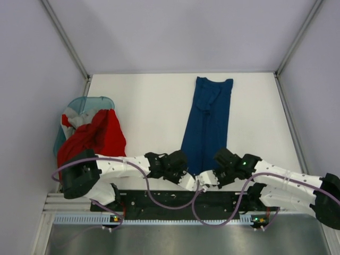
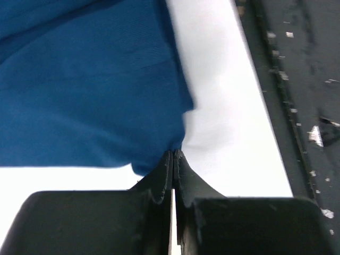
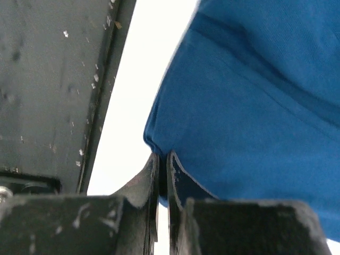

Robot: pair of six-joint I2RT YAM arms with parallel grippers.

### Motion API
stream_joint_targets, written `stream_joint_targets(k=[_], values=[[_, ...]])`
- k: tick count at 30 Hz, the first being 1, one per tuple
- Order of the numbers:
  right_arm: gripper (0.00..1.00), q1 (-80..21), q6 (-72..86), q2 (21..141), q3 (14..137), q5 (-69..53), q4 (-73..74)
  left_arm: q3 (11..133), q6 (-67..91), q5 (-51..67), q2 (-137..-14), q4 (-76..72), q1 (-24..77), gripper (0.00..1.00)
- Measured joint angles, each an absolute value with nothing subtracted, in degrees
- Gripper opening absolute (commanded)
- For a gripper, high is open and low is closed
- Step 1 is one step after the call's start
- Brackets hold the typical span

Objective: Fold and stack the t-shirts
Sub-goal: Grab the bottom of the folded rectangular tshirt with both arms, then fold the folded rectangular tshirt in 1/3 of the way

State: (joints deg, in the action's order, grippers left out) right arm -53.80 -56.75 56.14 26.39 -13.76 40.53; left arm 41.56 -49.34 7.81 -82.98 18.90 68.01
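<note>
The navy-blue t-shirt (image 1: pixel 208 122) lies as a long narrow strip down the middle of the table, its near end at the arms. My left gripper (image 2: pixel 175 154) is shut on the shirt's near left corner (image 2: pixel 159 159). My right gripper (image 3: pixel 161 156) is shut on the near right corner (image 3: pixel 159 141). Both grippers sit close together at the table's near edge (image 1: pixel 204 178). The red t-shirt (image 1: pixel 98 135) is heaped at the left, draped over the teal basket (image 1: pixel 85 103), with grey-white cloth (image 1: pixel 74 119) showing under it.
The black base rail (image 1: pixel 180 199) runs just behind the grippers along the near edge. White walls enclose the table on the left, back and right. The basket stands at the left wall.
</note>
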Motion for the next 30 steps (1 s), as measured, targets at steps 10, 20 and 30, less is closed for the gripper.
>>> stream_joint_targets(k=[10, 20, 30], values=[[0.0, -33.85, -56.12, 51.09, 32.69, -15.33, 44.93, 57.01, -40.03, -1.5, -86.59, 23.14, 59.46, 0.0], [0.0, -17.87, -57.28, 64.88, 39.4, -26.57, 25.47, 81.17, -32.77, -2.9, -103.31, 19.77, 49.34, 0.0], [0.0, -8.8, -58.02, 78.43, 43.09, -33.12, 11.81, 93.17, -31.62, -5.26, -115.83, 20.86, 45.69, 0.0]])
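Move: Both hands already pinch the shirt's bottom hem, roughly 15 cm apart, just above the table. The collar end it is taken towards lies about 42 cm ahead of the left hand and 15 cm to its right, and some 42 cm straight ahead of the right hand. The folded-in sleeve lies about 7 cm short of the collar and 4 cm left of it. The red shirt is roughly 36 cm left of the left hand, 12 cm farther out. Both grippers keep their pinch on the hem, carrying it up and forward some 25 cm towards the collar. ##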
